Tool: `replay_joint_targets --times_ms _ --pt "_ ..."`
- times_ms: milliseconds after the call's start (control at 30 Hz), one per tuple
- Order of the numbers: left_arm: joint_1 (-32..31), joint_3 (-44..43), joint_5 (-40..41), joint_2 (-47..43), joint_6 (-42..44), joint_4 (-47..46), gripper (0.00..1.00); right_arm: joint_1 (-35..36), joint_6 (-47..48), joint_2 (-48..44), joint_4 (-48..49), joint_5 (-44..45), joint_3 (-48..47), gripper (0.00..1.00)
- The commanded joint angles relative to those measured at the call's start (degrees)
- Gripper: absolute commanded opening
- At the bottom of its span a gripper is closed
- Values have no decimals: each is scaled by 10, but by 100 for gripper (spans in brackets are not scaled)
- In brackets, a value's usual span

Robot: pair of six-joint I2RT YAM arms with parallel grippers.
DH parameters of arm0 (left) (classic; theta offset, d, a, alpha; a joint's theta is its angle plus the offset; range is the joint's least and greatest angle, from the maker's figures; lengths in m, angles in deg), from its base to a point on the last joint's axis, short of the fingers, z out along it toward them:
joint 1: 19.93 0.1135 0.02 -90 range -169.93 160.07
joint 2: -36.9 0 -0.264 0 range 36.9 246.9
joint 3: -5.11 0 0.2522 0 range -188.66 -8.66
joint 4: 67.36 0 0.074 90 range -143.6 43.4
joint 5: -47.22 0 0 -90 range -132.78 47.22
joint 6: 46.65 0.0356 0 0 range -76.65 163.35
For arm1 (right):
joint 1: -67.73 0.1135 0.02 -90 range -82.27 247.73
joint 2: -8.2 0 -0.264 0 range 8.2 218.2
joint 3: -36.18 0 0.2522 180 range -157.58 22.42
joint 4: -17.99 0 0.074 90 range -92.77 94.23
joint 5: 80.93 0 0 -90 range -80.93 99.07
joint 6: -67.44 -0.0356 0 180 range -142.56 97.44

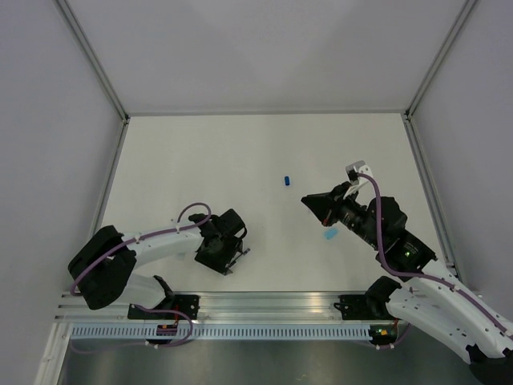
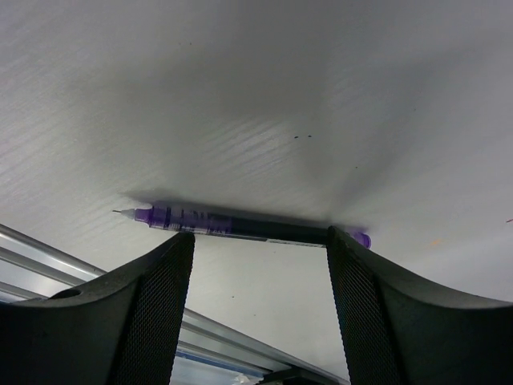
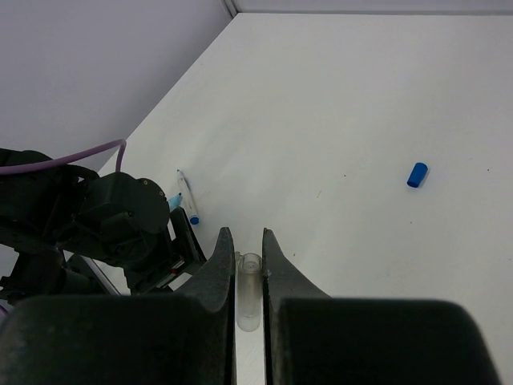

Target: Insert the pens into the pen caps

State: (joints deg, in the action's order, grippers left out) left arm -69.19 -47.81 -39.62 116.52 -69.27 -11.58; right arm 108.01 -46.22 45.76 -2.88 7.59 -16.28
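Note:
A thin pen (image 2: 240, 226) with a needle tip, purplish grip and dark barrel lies flat on the table. My left gripper (image 2: 258, 242) stands open, its fingertips over the two ends of the barrel. In the right wrist view a white-barrelled pen (image 3: 186, 195) with a blue end lies beside the left gripper (image 3: 180, 237). My right gripper (image 3: 249, 241) is shut on a pale translucent pen cap (image 3: 249, 293), open end forward. A dark blue pen cap (image 1: 286, 180) lies loose mid-table, also seen as the dark blue pen cap (image 3: 417, 174). From above, the left gripper (image 1: 230, 263) is near the front rail and the right gripper (image 1: 309, 200) points left.
A small light blue piece (image 1: 329, 233) lies on the table under the right wrist. An aluminium rail (image 1: 264, 305) runs along the near edge, close behind the left gripper. White walls (image 1: 264, 56) enclose the table on three sides.

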Motion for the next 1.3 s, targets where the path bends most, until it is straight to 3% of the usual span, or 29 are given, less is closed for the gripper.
replay_joint_targets --times_ms 0,267,433,500,567,700,933,1100,1267 --pt "-2 3 43 -2 -411 2 72 -2 9 -13 10 -5 2 0" --pt "-2 -14 91 9 -411 27 68 -2 10 -19 9 -11 1 0" --pt "-2 -14 90 26 -411 32 53 -3 7 -20 12 -16 3 0" --pt "-2 -19 86 33 -410 36 42 -2 8 -20 12 -16 3 0" --pt "-2 -26 90 42 -409 41 40 -3 8 -20 12 -17 1 0" --pt "-2 -16 98 44 -402 25 20 -2 7 -21 13 -22 0 0" --pt "-2 9 105 34 -377 0 2 -2 5 -25 16 -22 1 0" --pt "-3 -14 127 33 -293 28 2 -2 1 -14 22 -27 2 0" --pt "-4 -43 179 8 -101 17 2 -2 -10 5 32 -43 3 0"
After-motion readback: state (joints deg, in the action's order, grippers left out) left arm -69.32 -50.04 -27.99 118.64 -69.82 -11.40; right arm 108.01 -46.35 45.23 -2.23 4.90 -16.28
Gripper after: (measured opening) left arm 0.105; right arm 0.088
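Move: The purple pen lies right at the left hand, its middle within about 1 cm behind the hand point and 1 cm below; the open fingers stand low over the barrel, which runs from one finger towards the other. The white pen's blue end is some 8 cm ahead and 10 cm left of that hand, the pale strip about 5 cm ahead and 17 cm left. From the raised right hand, holding the clear cap, the purple pen lies about 8 cm back, 18 cm left and 27 cm lower. Staying low at the table, the left hand eases about 3.5 cm forward and some 1.5 cm left, towards the white pen's blue end, while its wide-open fingers close and pinch the purple pen's barrel a little behind its middle, towards the tail. The wrist tips the fingertips forward and left by roughly 10 degrees, mostly late on, with hardly any turn about the vertical, and the shut fingers keep their hold as the hand still creeps forward. ##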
